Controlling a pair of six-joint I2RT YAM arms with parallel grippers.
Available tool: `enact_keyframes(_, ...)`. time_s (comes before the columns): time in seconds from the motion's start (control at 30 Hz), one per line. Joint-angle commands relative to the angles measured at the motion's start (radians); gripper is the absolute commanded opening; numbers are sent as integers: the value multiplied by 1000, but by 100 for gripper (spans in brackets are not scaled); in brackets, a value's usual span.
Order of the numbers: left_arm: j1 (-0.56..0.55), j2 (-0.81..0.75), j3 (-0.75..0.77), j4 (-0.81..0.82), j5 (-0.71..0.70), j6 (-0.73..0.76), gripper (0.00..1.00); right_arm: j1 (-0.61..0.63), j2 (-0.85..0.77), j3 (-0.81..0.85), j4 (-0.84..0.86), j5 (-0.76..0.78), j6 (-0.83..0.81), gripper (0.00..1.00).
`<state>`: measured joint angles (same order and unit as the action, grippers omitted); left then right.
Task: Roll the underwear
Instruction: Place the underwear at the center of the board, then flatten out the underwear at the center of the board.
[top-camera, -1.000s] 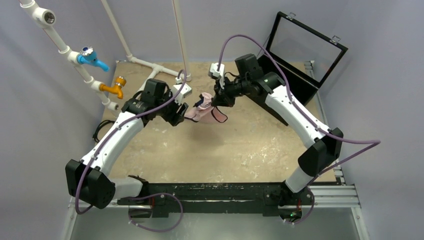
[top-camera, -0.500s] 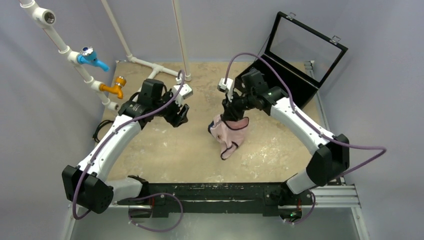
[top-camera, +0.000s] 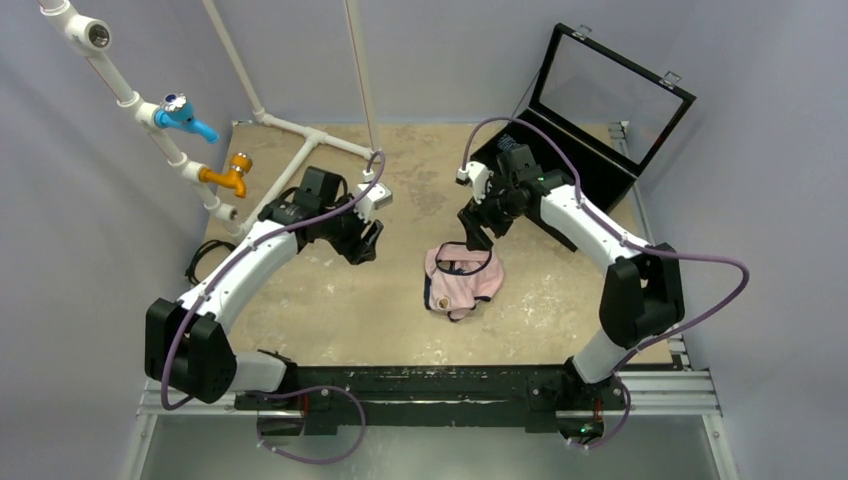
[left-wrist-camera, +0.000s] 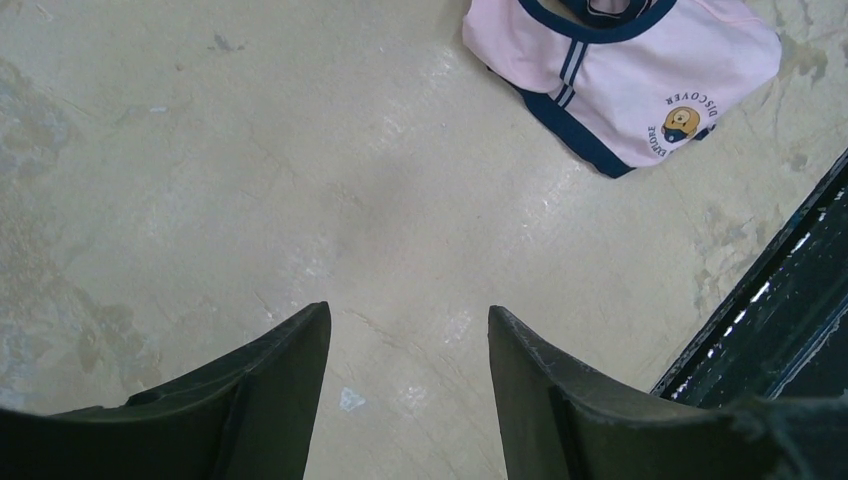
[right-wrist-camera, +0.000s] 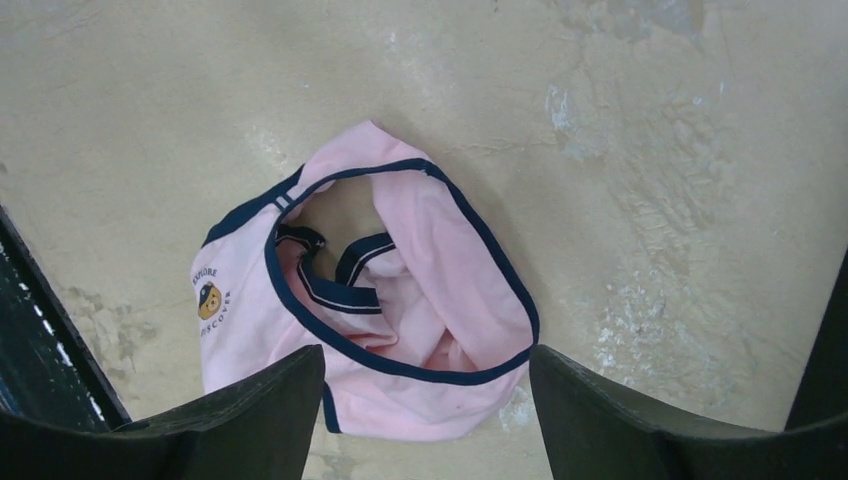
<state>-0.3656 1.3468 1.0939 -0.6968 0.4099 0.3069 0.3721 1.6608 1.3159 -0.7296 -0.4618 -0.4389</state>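
The underwear (top-camera: 462, 280) is pale pink with navy trim and a small bear print, and lies crumpled on the tabletop with its waistband gaping open. My right gripper (top-camera: 478, 236) hovers just behind it, open and holding nothing. In the right wrist view the underwear (right-wrist-camera: 460, 290) lies on the table beyond and between the fingertips of the right gripper (right-wrist-camera: 427, 350). My left gripper (top-camera: 362, 240) is open and empty, well to the left of the fabric. The left wrist view shows the underwear (left-wrist-camera: 640, 70) at the top right, far from the left gripper (left-wrist-camera: 408, 315).
A black case (top-camera: 600, 110) with its lid raised stands at the back right, close behind the right arm. White pipes carrying a blue tap (top-camera: 185, 115) and an orange tap (top-camera: 228, 175) run along the left. A black rail (top-camera: 430, 385) borders the near edge.
My right gripper carried the underwear from mid-air near the left gripper down and to the right, then opened; the fabric now lies on the table. The left arm shifted slightly.
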Motion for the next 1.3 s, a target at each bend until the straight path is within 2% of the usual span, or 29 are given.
enact_keyframes(0.0, 7, -39, -27, 39, -18, 12, 58, 22, -41, -9, 39, 55, -52, 75)
enact_keyframes(0.3, 7, -85, -68, 49, -66, 5, 57, 142, 141, 73, 62, -98, 40, 73)
enact_keyframes(0.57, 7, -128, -96, 51, -97, 12, 57, 173, 226, 77, 69, -178, 67, 69)
enact_keyframes(0.67, 8, -125, -101, 64, -97, 8, 57, 175, 258, 97, 63, -226, 69, 52)
enact_keyframes(0.77, 7, -117, -109, 89, -94, -1, 57, 174, 250, 151, 37, -271, 51, 23)
enact_keyframes(0.87, 7, -103, -111, 125, -64, -14, 57, 173, 199, 212, -9, -315, 9, 2)
enact_keyframes(1.1, 8, -54, -58, 211, 45, -89, 57, 158, 60, 381, -156, -386, -49, 0)
enact_keyframes(1.27, 8, -3, 34, 241, 249, -190, 57, 159, -31, 367, -151, -406, -42, 0)
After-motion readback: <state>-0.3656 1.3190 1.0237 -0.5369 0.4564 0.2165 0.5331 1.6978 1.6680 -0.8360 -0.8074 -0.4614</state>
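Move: Below and a little to the left of the right hand lies the pink underwear, its middle about 5 cm back, 4 cm left and 7 cm down. The black box sits about 15 cm ahead and 14 cm right of that hand; the board's centre is roughly 11 cm left and 4 cm ahead. From the left hand the underwear is some 18 cm to the right, about level fore and aft, 9 cm lower. Sweeping left and down with fingers open, then a little back, the right hand reaches the striped left side of the underwear's waist, pinches it, and lifts about 18 cm nearly straight up, drifting left and turning some 20 degrees counter-clockwise. The left hand, still open, hovers, then late on swings about 3 cm right towards the cloth. ##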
